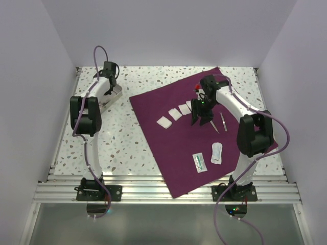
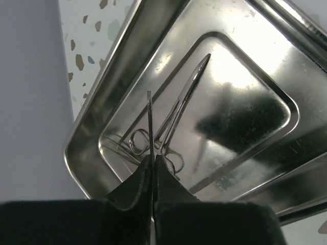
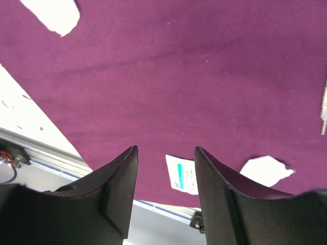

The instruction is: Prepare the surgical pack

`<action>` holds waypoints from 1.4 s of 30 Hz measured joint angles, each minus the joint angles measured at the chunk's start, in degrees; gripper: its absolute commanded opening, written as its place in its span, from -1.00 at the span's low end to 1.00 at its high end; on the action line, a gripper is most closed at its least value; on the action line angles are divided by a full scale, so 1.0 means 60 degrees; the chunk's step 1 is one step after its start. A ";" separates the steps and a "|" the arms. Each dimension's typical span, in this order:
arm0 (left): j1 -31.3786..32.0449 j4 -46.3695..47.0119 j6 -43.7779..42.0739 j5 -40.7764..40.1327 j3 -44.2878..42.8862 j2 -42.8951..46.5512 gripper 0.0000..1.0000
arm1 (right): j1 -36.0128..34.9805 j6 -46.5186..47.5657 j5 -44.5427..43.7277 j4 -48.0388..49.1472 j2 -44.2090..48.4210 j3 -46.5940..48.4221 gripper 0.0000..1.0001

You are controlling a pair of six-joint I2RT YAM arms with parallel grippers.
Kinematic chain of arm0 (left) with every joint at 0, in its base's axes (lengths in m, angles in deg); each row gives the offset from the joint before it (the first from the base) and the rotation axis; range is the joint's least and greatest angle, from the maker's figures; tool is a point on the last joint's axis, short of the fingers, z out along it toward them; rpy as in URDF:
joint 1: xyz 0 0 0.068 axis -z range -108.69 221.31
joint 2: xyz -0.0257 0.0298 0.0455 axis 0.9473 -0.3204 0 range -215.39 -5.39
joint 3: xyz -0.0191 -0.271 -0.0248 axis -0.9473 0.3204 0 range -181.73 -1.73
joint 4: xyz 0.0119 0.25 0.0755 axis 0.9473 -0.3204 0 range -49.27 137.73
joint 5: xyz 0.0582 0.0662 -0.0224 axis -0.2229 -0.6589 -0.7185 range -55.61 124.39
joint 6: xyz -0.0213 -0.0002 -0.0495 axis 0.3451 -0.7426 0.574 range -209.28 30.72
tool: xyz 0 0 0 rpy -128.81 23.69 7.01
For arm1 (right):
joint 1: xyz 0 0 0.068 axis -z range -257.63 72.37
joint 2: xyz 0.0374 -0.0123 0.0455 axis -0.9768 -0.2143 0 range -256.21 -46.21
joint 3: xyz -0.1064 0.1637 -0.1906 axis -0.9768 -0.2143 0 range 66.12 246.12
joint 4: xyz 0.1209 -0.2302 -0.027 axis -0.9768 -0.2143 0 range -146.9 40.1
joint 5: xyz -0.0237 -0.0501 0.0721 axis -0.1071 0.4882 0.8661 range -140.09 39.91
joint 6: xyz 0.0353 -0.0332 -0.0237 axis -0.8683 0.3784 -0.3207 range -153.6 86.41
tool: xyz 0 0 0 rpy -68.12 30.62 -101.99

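Note:
The surgical pack is a deep purple cloth (image 1: 173, 148) spread flat on the table's right half, and it fills the right wrist view (image 3: 179, 76). My right gripper (image 1: 200, 121) hovers over its middle, open with nothing between the jaws (image 3: 166, 150). My left gripper (image 1: 109, 91) is at the back left over a steel tray (image 1: 116, 97). In the left wrist view it (image 2: 152, 157) is shut on a thin metal instrument (image 2: 149, 117) standing edge-on above the tray (image 2: 97, 112). Ring-handled forceps (image 2: 179, 109) lie in the tray.
On the cloth lie several white gauze squares (image 1: 175, 115), a teal-labelled packet (image 1: 200, 162), a white packet (image 1: 217, 153) and slim metal instruments (image 1: 224, 122). White walls close in the table on three sides. An aluminium rail (image 1: 163, 191) runs along the near edge.

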 measured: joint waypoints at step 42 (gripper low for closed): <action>-0.0204 -0.0772 0.3810 0.4725 0.1428 0.1960 0.13 | 0.1534 0.0590 -0.3089 0.1115 -0.0488 -0.1676 -0.07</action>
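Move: Nearly beneath the left hand, which still holds a scalpel, the tray's middle lies about 2 cm farther out, 1 cm left and 6 cm down; the scissors in it lie some 1 cm ahead and 3 cm left. The right hand is empty: its next scalpel lies roughly 5 cm ahead, 9 cm right and 10 cm below. From that hand the tweezers are about 7 cm ahead and 15 cm right, the white bundle 15 cm back and 11 cm right. Lowering the held scalpel some 4 cm into the tray, the left hand opens and lets go, then rises and draws off right and back past the tray's rim, rolling about 35 degrees. The right hand meanwhile swings about 11 cm right and sinks 7 cm, dipping back and then forward again, its fingers half open and turning to point straight down over the near end of the second scalpel. ##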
